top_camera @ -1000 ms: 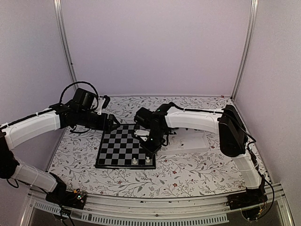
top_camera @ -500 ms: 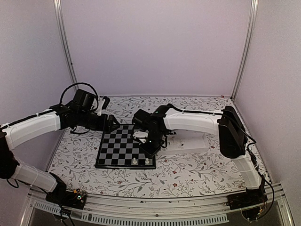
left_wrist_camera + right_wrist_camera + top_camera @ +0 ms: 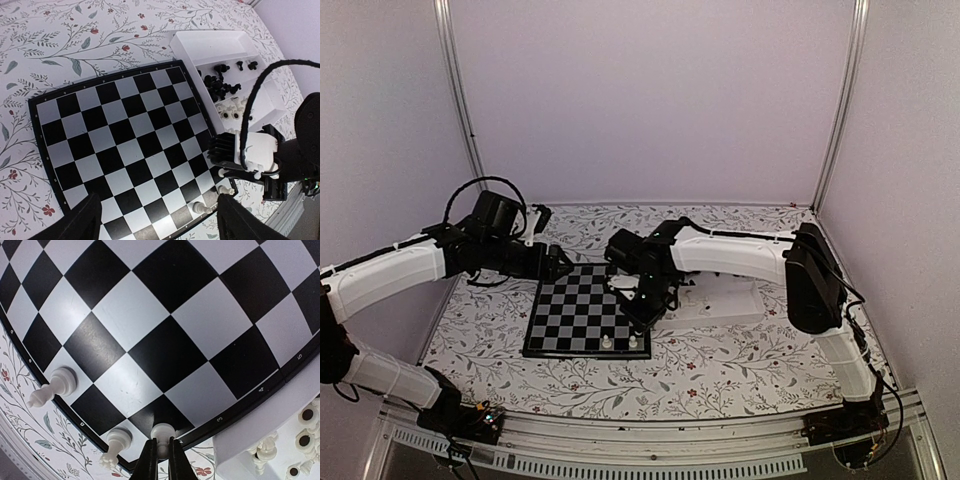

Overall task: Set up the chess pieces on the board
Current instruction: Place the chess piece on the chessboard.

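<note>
The board (image 3: 570,312) lies flat in the middle of the table. Two white chess pieces (image 3: 607,343) (image 3: 633,341) stand on its near row by the right corner. My right gripper (image 3: 161,444) is shut on a third white piece (image 3: 162,431), held just above a black square at the board's (image 3: 165,340) edge, beside the standing pieces (image 3: 59,384) (image 3: 117,440). From above, the right gripper (image 3: 638,318) hangs over that corner. My left gripper (image 3: 165,227) stands open and empty, high over the board's (image 3: 120,145) far left side.
A white three-compartment tray (image 3: 720,305) lies right of the board. It holds several loose black pieces (image 3: 220,82) and white pieces (image 3: 232,107). Its wall (image 3: 260,415) sits close beside my right gripper. A flowered cloth (image 3: 720,365) covers the table.
The right gripper has wavered slightly left and back over the board's near right corner, still holding the white piece. The left arm has barely moved.
</note>
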Tool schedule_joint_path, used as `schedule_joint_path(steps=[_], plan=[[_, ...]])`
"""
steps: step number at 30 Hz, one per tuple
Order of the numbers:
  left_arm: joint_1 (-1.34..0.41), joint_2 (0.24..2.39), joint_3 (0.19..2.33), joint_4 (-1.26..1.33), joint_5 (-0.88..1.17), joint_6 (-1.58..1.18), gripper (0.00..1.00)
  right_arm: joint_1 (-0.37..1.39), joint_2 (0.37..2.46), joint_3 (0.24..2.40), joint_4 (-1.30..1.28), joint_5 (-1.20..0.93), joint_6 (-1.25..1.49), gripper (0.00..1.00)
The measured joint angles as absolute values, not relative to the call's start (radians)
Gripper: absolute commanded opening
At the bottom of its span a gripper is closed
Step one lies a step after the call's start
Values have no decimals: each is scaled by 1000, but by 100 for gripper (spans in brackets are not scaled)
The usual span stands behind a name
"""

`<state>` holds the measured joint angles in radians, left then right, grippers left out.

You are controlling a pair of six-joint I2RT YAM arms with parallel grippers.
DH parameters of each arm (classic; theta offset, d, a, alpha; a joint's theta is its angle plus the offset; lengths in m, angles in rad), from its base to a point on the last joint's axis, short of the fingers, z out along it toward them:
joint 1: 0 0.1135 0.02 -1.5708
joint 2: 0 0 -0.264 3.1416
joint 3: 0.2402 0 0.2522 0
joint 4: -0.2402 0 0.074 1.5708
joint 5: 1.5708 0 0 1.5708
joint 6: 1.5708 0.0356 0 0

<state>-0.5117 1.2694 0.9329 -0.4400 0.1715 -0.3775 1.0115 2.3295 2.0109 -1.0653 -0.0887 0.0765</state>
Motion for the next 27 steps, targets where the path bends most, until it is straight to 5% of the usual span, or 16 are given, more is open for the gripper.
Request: schedule_joint_path(steps=[14,27], plan=[[-512,1267,933,-440,171,-386,81,1005,2347,2040,-1074,-97,75,9],[-509,1267,933,-442,171,-386,81,1003,2367,2045,-1077,-102,80,34]])
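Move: The right hand, fingers down, holds a white pawn right over its square, the dark one at the board's right edge in the second row, roughly 2 cm beneath the hand point. The white rook in the near right corner stands about 3 cm back from the hand; the white bishop is 3 cm back and 6 cm left. The tray's middle lies some 12 cm ahead and 14 cm right. From the left hand the pawn's square is about 5 cm back, 15 cm right and 14 cm below. Down by just under 1 cm, after first nearly holding still over the dark second-row square, the right hand settles with its fingers still pointing down and lets go of the white pawn. Its fingers open from shut to about a third of their range and end spread on either side of the pawn, the wrist not turning. ##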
